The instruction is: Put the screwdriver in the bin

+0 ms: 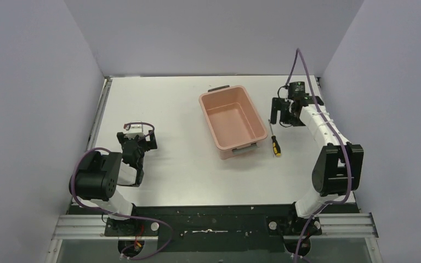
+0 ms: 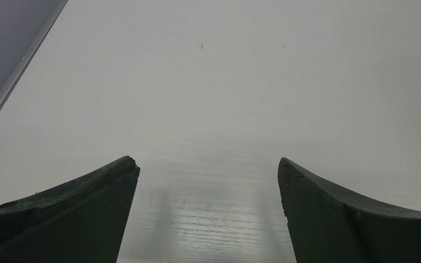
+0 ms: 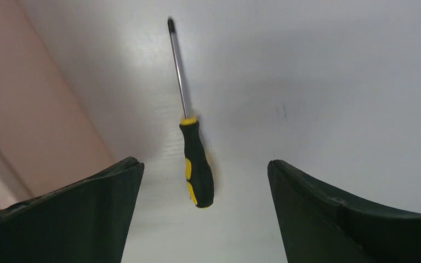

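The screwdriver (image 1: 274, 142) lies flat on the white table just right of the bin (image 1: 233, 118), a salmon-pink tub that holds nothing. In the right wrist view its black and yellow handle (image 3: 197, 172) shows on the table between my fingers, with the shaft pointing away and the bin wall (image 3: 27, 109) at the left. My right gripper (image 1: 283, 114) (image 3: 204, 161) hangs open above the screwdriver without touching it. My left gripper (image 1: 136, 137) (image 2: 205, 159) is open over bare table, far to the left of the bin.
Grey walls enclose the table on three sides. A metal rail (image 2: 16, 71) runs along the table's left edge near the left gripper. The bin has a grey handle (image 1: 219, 87) on its far end and another (image 1: 246, 147) on its near end.
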Motion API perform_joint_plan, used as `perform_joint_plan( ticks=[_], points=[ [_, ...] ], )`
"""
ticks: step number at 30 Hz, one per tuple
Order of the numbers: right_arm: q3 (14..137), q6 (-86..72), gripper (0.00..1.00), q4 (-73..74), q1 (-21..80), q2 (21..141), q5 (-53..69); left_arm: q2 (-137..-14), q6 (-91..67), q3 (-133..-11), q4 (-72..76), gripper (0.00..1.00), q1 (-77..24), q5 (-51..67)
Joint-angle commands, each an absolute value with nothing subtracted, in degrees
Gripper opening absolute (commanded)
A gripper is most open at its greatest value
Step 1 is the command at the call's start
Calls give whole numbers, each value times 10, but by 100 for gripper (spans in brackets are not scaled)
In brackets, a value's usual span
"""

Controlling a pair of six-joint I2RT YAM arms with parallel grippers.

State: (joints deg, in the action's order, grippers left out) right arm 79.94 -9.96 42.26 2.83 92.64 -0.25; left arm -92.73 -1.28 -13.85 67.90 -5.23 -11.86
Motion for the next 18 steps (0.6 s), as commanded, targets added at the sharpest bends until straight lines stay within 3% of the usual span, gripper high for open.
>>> perform_joint_plan(
  ticks=[1,6,10,12,18],
  points=[
    [749,-93,85,416,24,947,41,-922,-14,-144,695,97,-50,-112],
    [659,-96,80,350,24,989,50,-922,-13,-144,695,97,-50,-112],
    [627,-86,70,303,24,1033,41,-922,-14,-144,695,97,-50,-112],
    [629,-77,58,297,24,1056,37,-922,-13,-144,695,97,-50,-112],
    [668,-63,0,330,24,1055,5,-922,-14,-144,695,97,-50,-112]
  ],
)
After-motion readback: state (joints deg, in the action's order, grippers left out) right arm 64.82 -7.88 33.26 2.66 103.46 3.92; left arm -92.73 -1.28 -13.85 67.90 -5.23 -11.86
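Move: Below and slightly behind the open right hand lies the screwdriver, shaft pointing outward; its handle is about 5 cm back, 1 cm left and 14 cm down. The bin's middle stands some 19 cm left and 4 cm ahead of the right hand, roughly 10 cm lower. From the idle left hand the handle lies far to the right, about 63 cm, roughly 4 cm back and 5 cm lower. Dropping about 14 cm and drawing back some 6 cm, the right hand comes down over the screwdriver's handle beside the bin, wrist tipping about 20 degrees further downward. Near the table it eases 2 cm forward again while the fingers, still mostly open on the way down, shut quickly and pinch the handle from both sides. ##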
